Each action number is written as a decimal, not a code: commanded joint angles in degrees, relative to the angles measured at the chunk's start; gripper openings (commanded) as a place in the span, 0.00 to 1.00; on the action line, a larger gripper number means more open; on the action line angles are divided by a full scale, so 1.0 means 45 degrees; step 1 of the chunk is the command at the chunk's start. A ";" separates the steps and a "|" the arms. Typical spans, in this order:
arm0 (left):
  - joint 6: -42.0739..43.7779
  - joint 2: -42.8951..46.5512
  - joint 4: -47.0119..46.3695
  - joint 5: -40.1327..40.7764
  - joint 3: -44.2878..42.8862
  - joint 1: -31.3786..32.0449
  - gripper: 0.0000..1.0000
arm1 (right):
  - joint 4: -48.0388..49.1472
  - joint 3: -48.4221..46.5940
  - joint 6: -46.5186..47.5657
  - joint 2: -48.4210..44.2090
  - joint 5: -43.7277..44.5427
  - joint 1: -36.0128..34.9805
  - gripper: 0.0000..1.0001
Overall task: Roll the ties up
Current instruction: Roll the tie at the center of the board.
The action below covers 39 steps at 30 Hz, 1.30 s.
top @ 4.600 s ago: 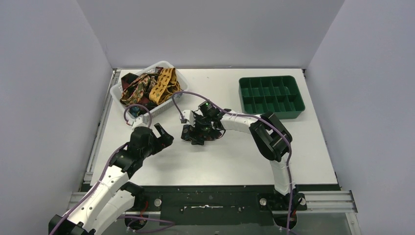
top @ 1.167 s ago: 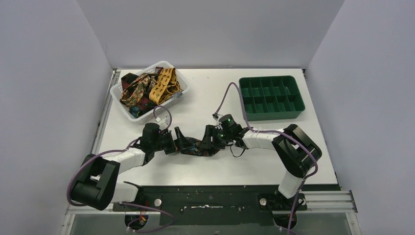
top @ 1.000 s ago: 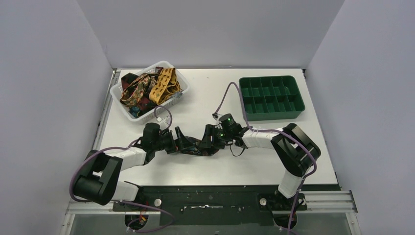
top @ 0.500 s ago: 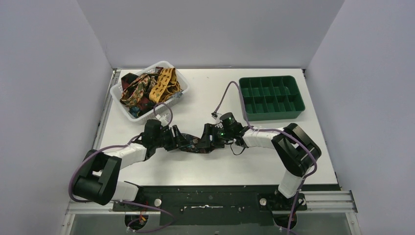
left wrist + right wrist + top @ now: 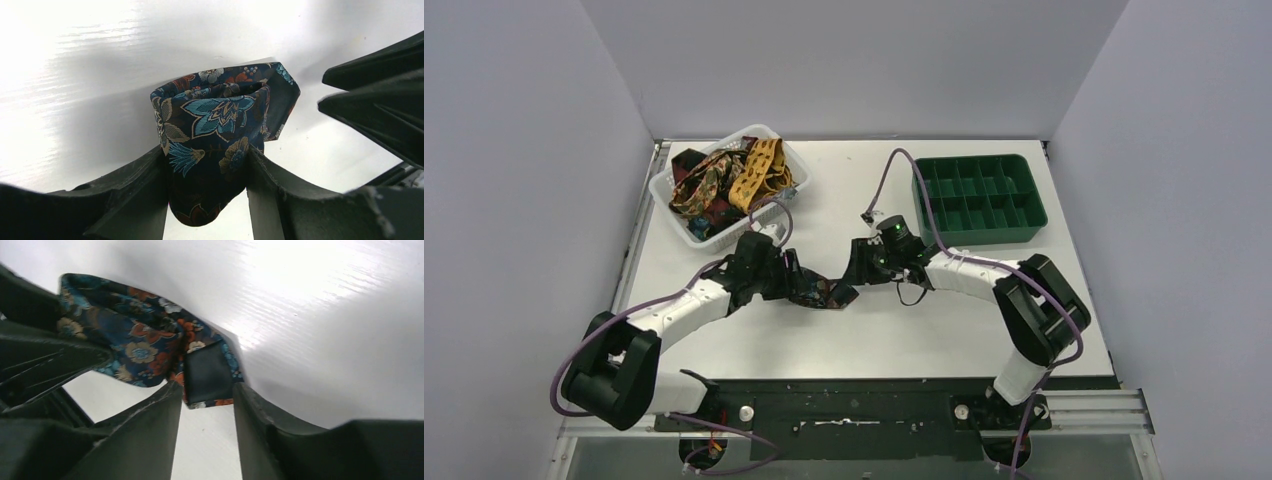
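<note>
A dark floral tie (image 5: 824,293), partly rolled, lies between my two grippers near the table's middle. My left gripper (image 5: 794,282) is shut on the roll (image 5: 215,110), with fabric filling the gap between its fingers (image 5: 145,175). My right gripper (image 5: 856,276) faces it from the right. The tie's narrow end (image 5: 207,375), dark lining up, lies just beyond that gripper's fingertips (image 5: 172,392). The other ties (image 5: 724,180), mustard, red and brown, lie heaped in the white basket (image 5: 760,129) at the back left.
A green tray (image 5: 974,237) with several compartments stands at the back right. Purple cables (image 5: 894,170) arch over both wrists. The right gripper's fingers (image 5: 380,100) crowd the right of the left wrist view. Grey walls close in the table's sides.
Both grippers have moved a little to the right. The left jaws closed on the roll; the right jaws narrowed near the tie's end.
</note>
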<state>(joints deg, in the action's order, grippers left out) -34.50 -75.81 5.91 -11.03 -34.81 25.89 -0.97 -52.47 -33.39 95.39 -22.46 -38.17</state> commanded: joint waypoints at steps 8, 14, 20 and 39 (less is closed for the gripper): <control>0.0284 -0.0196 0.1594 0.2091 -0.1261 0.0609 0.50 | -0.0399 -0.0915 0.2119 0.1687 0.0261 -0.0142 0.35; 0.0484 -0.0160 0.2128 0.2352 -0.1648 0.0666 0.50 | -0.2191 -0.1552 0.2895 0.2327 0.2625 -0.0992 0.28; 0.0660 -0.0282 0.2996 0.3516 -0.2166 0.0927 0.50 | -0.2868 -0.1515 0.2994 0.2484 0.4066 -0.1756 0.20; 0.2681 -0.1522 0.6469 0.7866 -0.4620 0.3787 0.50 | 0.1150 0.1074 -0.0609 0.1121 -0.2671 0.0260 0.25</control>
<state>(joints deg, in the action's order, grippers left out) -24.71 -83.33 32.08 20.58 -53.34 42.87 4.69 -48.40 -35.33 102.13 -33.30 -37.65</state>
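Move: The left fingers already pinch the rolled tie, its middle some 3 cm to their right. The tie's loose end lies about 9 cm right and 2 cm back of the left hand, 3 cm lower. From the right hand the loose end is about 1 cm left, 1 cm back and 5 cm below, and the rolled tie 7 cm left. The white basket is 22 cm ahead and 15 cm left of the left hand. Left, still pinching the tie, rolls 35 degrees left-side-up; right sinks 5 cm beside it, narrowing, then draws back. ##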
